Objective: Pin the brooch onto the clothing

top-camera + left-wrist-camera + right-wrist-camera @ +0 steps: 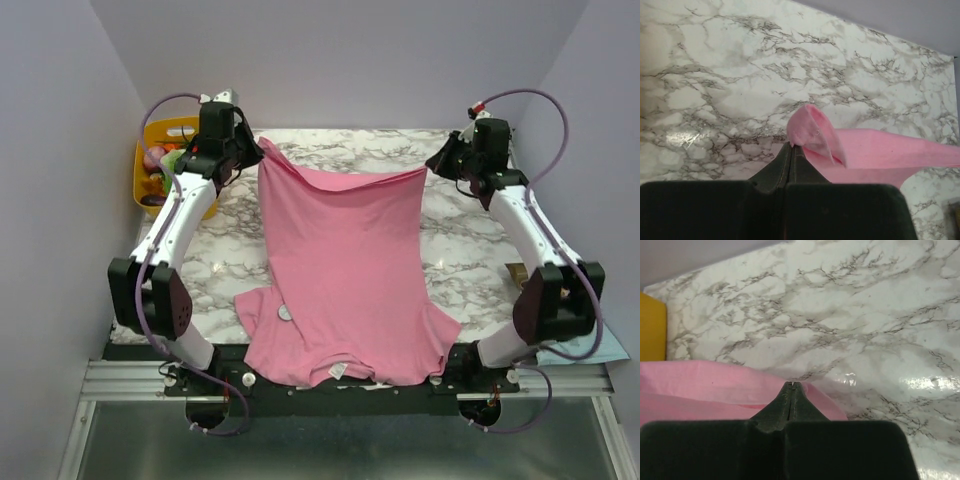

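The pink clothing (pixel 345 270) hangs stretched between both grippers at the far side of the marble table (pixel 470 260), and its neck end with a white label (pixel 338 371) droops over the near edge. The brooch (pixel 285 313), a tiny grey disc, lies on the shirt near its left sleeve. My left gripper (pixel 258 148) is shut on one far corner of the fabric; in the left wrist view that corner (pixel 812 132) bunches above the closed tips (pixel 791 146). My right gripper (pixel 432 163) is shut on the other far corner (pixel 700 380), fabric on both sides of its tips (pixel 790 385).
A yellow basket (pixel 143 190) of colourful toys stands at the far left, beside the left arm. A small brown object (pixel 517 272) sits at the table's right edge and a blue sheet (pixel 603 350) lies by the right arm's base. White walls close in on three sides.
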Robot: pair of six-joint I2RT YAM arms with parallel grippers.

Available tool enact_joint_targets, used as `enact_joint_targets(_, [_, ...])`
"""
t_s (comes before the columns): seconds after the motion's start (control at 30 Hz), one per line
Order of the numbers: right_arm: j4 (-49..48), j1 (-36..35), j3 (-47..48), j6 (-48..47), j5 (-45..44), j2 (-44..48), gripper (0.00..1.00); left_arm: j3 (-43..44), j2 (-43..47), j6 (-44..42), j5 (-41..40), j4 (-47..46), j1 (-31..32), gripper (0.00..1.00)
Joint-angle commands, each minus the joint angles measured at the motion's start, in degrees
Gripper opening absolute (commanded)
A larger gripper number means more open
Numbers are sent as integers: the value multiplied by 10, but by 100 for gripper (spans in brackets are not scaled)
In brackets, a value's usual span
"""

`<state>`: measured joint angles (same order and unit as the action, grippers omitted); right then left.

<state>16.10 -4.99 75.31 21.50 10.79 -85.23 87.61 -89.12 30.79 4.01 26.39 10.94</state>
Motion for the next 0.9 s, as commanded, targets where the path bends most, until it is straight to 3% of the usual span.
enact_joint_targets(0.0, [-74, 19, 45, 28, 33, -100, 0, 28, -94, 24, 48, -86, -19, 0])
enact_joint_targets(0.17, [-71, 30, 151, 43, 80, -235, 1, 84, -179, 30, 58, -103, -31, 0])
enact_joint_targets(0.87, [-21, 67, 482, 115, 163, -532, 1, 330, -437, 60, 114, -52, -79, 0])
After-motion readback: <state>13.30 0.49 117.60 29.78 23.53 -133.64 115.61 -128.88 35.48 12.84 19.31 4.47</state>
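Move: My left hand has one hem corner of the pink clothing. The table's far edge is about 29 cm straight ahead of it and some 19 cm lower. The brooch, already on the clothing, is roughly 33 cm back and 5 cm to its right; the vegetable basket stands about 26 cm left and 5 cm ahead. From my right hand, on the other corner, the far edge is about 28 cm straight ahead, the brooch roughly 32 cm back and 35 cm left. Keeping both hem corners pinched in shut fingers, I carry the clothing with both hands together towards the table's far edge, some 17 to 19 cm forward and 10 to 12 cm down. Most of the sinking comes early; then I run on nearly level, the right hand even rising slightly, before both dip again. The wrists roll slightly, outer sides dropping. ##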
